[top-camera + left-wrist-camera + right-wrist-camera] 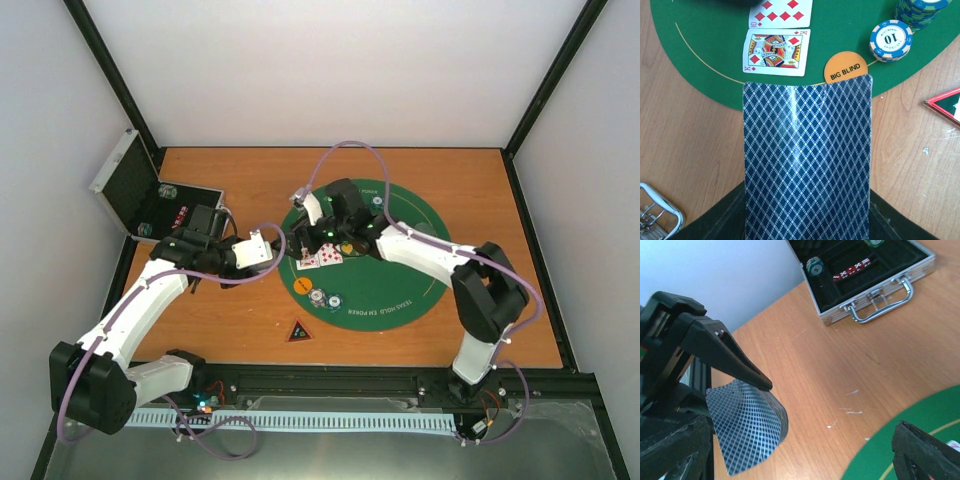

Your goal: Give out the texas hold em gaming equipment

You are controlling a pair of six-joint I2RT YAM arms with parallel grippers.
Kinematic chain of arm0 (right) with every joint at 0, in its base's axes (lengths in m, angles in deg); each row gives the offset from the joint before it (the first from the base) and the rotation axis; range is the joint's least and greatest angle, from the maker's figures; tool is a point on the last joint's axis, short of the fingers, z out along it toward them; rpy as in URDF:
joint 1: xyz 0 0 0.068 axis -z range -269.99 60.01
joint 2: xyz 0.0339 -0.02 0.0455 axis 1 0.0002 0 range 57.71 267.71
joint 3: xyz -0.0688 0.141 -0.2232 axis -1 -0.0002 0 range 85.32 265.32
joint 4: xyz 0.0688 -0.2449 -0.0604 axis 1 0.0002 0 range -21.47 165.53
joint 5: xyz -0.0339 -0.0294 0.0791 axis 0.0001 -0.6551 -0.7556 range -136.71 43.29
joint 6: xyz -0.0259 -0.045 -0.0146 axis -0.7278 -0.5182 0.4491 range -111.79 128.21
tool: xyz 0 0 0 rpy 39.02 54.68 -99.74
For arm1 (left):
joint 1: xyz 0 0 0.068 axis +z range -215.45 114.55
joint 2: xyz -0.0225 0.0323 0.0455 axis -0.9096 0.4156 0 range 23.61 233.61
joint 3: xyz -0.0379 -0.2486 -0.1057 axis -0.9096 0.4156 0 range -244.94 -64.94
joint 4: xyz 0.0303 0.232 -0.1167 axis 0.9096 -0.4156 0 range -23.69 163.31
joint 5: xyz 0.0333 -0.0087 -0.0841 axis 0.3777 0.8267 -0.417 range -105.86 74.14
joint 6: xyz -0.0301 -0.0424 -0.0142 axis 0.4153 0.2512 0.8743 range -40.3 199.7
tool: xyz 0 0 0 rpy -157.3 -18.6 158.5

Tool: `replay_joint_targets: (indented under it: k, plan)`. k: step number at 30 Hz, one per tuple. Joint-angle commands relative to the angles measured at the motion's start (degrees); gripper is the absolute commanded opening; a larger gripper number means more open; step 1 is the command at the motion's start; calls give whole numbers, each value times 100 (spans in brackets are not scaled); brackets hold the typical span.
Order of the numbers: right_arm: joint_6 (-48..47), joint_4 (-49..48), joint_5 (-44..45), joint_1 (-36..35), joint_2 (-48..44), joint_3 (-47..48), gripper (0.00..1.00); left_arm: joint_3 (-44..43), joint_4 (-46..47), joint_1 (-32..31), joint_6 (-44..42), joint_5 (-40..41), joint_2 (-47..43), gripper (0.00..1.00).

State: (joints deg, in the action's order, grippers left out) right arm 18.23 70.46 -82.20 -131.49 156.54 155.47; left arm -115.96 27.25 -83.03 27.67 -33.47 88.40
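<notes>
My left gripper (807,220) is shut on a deck of blue-backed playing cards (807,160), which bows upward between its jaws just off the green mat's (400,285) left edge. On the mat lie a king of diamonds (774,51) and a ten of diamonds (782,12), face up. Beside them are an orange "BIG BLIND" disc (845,70), a white chip stack (891,40) and a blue chip stack (917,11). My right gripper (832,407) stands wide open just short of the deck. A dark red-edged triangle (298,331) lies on the wood.
The open silver case (150,195) stands at the table's far left with chips and dice inside (850,270), its handle (880,302) facing the mat. Black frame posts and white walls ring the wooden table (250,170).
</notes>
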Motion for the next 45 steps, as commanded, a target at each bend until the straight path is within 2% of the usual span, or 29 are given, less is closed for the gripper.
replay_joint_targets:
  k: [1,8,19,28,36,39,45]
  plan:
    - [309,119,-439,-116,452,430,97,-259,1,9,-99,-171,-134,48]
    - [46,227,-727,-278,954,622,95,-287,0,9,-97,-210,-116,49]
    - [84,768,-462,-271,1484,1055,93,-285,43,9,-115,-273,-118,48]
    - [-29,1026,2,-87,1023,701,93,-201,84,9,-163,-135,-186,48]
    - [-188,1260,-387,-87,850,758,90,-184,140,9,-141,-170,-162,48]
    - [-158,1294,-902,-87,841,874,81,-178,157,9,-128,-172,-138,48]
    - [-147,1451,-848,-88,731,978,44,-152,159,9,-125,-134,-91,48]
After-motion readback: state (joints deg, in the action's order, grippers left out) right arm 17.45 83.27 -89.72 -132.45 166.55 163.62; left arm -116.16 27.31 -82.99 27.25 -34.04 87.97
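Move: Left of the open right hand, the deck held up by the left hand has its middle about 8 cm to the left, 3 cm back and 5 cm lower; it sticks out some 3 cm to the right and 2 cm ahead of the left hand. On the mat about 19 cm below the right hand, the king lies 1 cm ahead and 2 cm to the right, the ten 2 cm ahead and 7 cm to the right, and the big blind disc 6 cm back and 1 cm to the right. Sinking about 6.5 cm and reaching some 4 cm left, the wide-open right hand brings one fingertip onto the back of the deck's top card. It then draws that card about 2 cm back to the right, rises a little and closes its fingers to roughly half around the card's free end. The left hand keeps the deck held still. ##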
